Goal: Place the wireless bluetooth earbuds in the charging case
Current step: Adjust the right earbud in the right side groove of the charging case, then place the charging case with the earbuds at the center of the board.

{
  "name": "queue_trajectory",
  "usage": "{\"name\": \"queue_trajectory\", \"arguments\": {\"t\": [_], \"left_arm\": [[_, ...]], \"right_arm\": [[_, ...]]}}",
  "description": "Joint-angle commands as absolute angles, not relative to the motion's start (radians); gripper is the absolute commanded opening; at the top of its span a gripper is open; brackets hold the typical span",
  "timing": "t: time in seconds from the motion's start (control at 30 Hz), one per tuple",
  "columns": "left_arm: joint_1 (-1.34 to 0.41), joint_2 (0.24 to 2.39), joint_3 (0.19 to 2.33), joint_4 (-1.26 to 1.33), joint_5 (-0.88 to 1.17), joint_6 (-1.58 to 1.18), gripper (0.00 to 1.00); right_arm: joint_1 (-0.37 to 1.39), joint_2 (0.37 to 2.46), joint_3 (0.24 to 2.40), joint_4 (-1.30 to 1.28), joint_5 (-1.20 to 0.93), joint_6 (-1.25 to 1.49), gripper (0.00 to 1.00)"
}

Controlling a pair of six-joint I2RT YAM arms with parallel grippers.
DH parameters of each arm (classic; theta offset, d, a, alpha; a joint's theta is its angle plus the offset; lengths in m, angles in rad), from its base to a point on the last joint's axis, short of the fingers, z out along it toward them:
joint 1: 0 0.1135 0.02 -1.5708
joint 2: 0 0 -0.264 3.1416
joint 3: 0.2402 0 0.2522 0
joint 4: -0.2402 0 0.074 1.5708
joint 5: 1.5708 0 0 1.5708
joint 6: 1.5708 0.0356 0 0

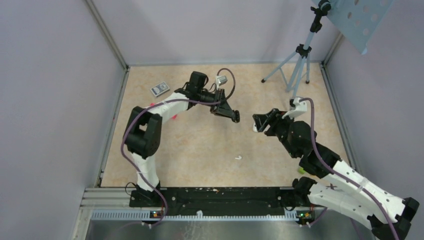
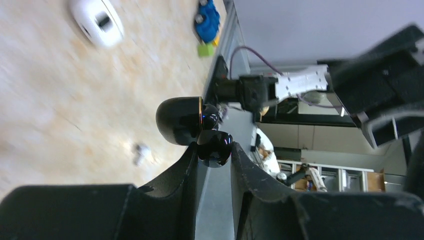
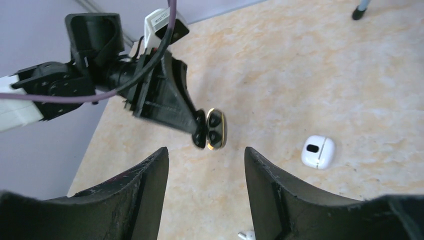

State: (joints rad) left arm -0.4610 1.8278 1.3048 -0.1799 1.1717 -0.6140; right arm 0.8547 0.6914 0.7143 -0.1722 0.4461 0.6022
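My left gripper (image 2: 215, 146) is shut on one glossy half of a small black charging case (image 3: 214, 130) and holds it above the table. The case is open, has a gold rim, and shows two black earbuds (image 3: 212, 128) seated inside. My right gripper (image 3: 205, 152) faces it from a short gap, open, with nothing between its fingers. In the top view the two grippers (image 1: 236, 118) (image 1: 259, 122) nearly meet at mid-table. A white charging case (image 3: 318, 151) lies on the table beyond. One white earbud (image 1: 238, 157) lies loose on the table nearer the arm bases.
A tripod (image 1: 299, 65) stands at the back right. A small grey box (image 1: 160, 89) lies at the back left. A green block (image 1: 301, 170) sits by the right arm. A blue toy and a green block (image 2: 207, 22) lie near the table's edge rail.
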Motion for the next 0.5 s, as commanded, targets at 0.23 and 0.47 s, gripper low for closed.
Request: {"name": "queue_trajectory", "arguments": {"t": [0.23,0.47], "left_arm": [[-0.369,2.347,1.841,-0.088,1.239,-0.62,0.0],[-0.314,2.487,1.964,-0.063,1.221,-0.69,0.0]], "right_arm": [[0.851,0.585,0.721,-0.369,0.585,0.685,0.56],[0.852,0.586,0.747,-0.424,0.622,0.721,0.56]]}}
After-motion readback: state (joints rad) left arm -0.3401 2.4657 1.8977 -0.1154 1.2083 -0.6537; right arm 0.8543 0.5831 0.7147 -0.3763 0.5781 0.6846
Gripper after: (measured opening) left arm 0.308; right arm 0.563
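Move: The charging case is already in my left fingers, about 2 cm to the right of the left hand point. From that hand, the white box lies roughly 8 cm ahead, 14 cm right and 18 cm below; the loose white earbud some 7 cm back, 4 cm right and 19 cm below. My empty right hand has the case about 5 cm ahead, 8 cm to its left and 9 cm below. My left hand keeps its pinch on the open charging case and swings it quickly forward, some 16 cm, while sinking about 9 cm, out over the far table and away from my right hand, slowing towards the end. My right hand, touching nothing and fingers still parted, draws off about 4 cm to the right, turning slightly clockwise. ##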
